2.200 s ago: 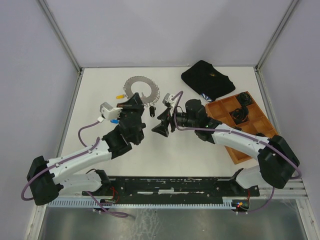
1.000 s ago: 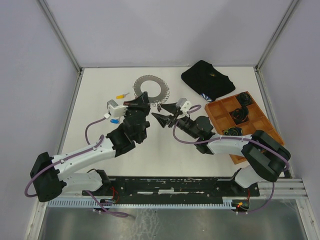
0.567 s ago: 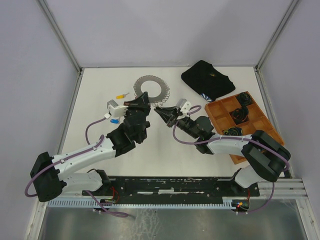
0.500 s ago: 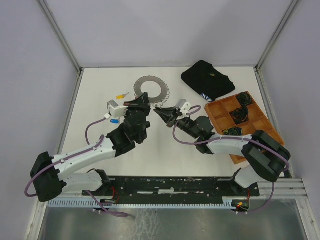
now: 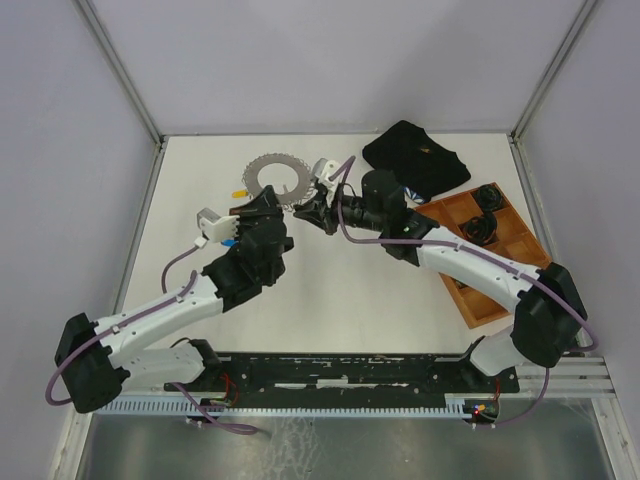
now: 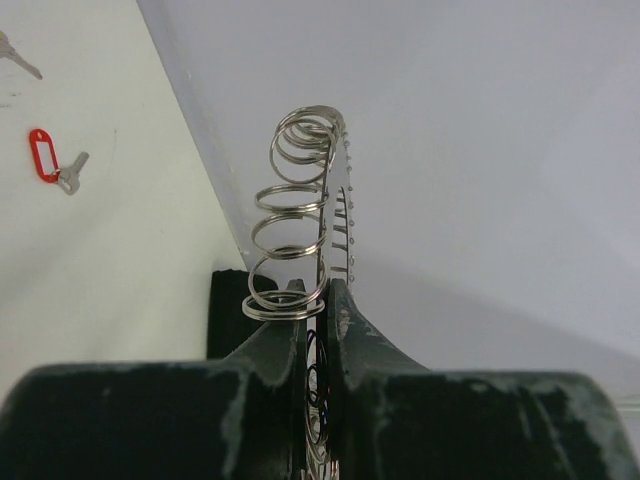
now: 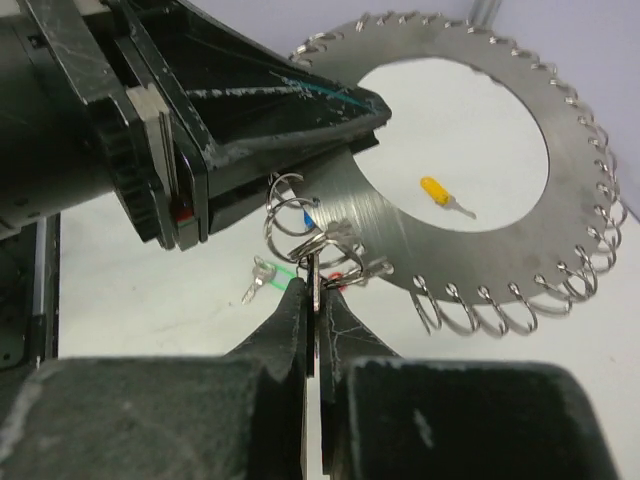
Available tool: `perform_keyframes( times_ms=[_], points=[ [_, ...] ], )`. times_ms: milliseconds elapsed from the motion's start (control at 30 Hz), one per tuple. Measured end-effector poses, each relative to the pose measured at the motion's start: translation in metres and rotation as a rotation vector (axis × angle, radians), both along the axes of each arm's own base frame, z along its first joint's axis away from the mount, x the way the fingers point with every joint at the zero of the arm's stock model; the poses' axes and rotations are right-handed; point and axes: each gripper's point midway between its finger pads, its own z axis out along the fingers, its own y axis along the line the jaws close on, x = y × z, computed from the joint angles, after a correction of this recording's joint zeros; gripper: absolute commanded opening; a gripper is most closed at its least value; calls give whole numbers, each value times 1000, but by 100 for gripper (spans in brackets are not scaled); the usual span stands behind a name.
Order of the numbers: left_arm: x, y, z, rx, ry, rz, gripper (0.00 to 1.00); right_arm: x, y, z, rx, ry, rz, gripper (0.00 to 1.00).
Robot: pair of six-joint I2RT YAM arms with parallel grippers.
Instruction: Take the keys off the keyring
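The keyring (image 5: pixel 262 166) is a flat silver disc fringed with small split rings, held up on edge at the table's far middle. My left gripper (image 5: pixel 264 203) is shut on its lower rim; in the left wrist view the keyring (image 6: pixel 330 200) rises edge-on from between the jaws of that gripper (image 6: pixel 320 292). My right gripper (image 7: pixel 316 285) is shut on a silver key (image 7: pixel 317 268) hanging from a split ring on the keyring (image 7: pixel 470 245). Loose on the table lie a yellow key (image 7: pixel 440 192), a green key (image 7: pixel 262 276) and a red key (image 6: pixel 45 156).
A black pouch (image 5: pixel 415 156) lies at the far right. A wooden compartment tray (image 5: pixel 462 300) holding black coiled items (image 5: pixel 480 228) sits along the right side. My left gripper's body (image 7: pixel 230 110) is close above my right gripper's fingers. A blue key (image 5: pixel 229 241) lies beside the left arm.
My right gripper has shut on a key at the keyring's rim. The right arm has swung round toward the back, and the left gripper has carried the keyring a little left.
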Motion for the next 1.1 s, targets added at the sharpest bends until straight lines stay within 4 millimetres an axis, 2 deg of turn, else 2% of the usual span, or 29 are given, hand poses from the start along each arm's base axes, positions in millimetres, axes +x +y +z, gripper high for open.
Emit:
perform_keyframes(
  times_ms=[67, 133, 233, 300, 433, 533, 700, 833, 967, 1100],
  points=[
    [3, 9, -3, -14, 6, 27, 5, -2, -2, 2, -71, 6, 18, 0],
    [4, 15, -8, -14, 19, 37, 6, -4, -9, -8, -149, 25, 31, 0],
    [8, 12, -27, -17, 61, -3, 11, -5, -14, -23, -256, 44, 56, 0],
    [9, 11, -39, -12, 88, -26, 21, -6, -16, -34, -322, 59, 75, 0],
    [10, 9, -57, 1, 123, -63, 50, -12, -24, -48, -435, 90, 117, 0],
    [10, 16, -69, 20, 139, -69, 59, -22, -37, -54, -513, 113, 145, 0],
    [-17, 31, -88, 75, 150, -144, 66, -39, -63, -67, -655, 151, 189, 0],
    [-41, 38, -86, 149, 68, -252, 71, -49, -80, -70, -747, 141, 233, 0],
    [-69, 22, -90, 300, -122, -459, 76, -56, -94, -74, -822, 104, 280, 0],
    [-97, 2, -100, 475, -290, -637, 77, -64, -106, -73, -871, 46, 334, 0]
  ],
)
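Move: Both hands hold the keyring: its middle lies some 5 cm ahead of the left hand, 2 cm to its right and slightly above, and about 5 cm ahead of the right hand, 4 cm to its left and slightly above. On the table some 25 cm below, the yellow key lies about 12 cm ahead of the left hand and 8 cm to its left; the red-tagged key is 11 cm ahead of that hand and 1 cm to its right. Left opens off the keyring, retreating down and back; right, still pinching, carries it about 10 cm right and down. ##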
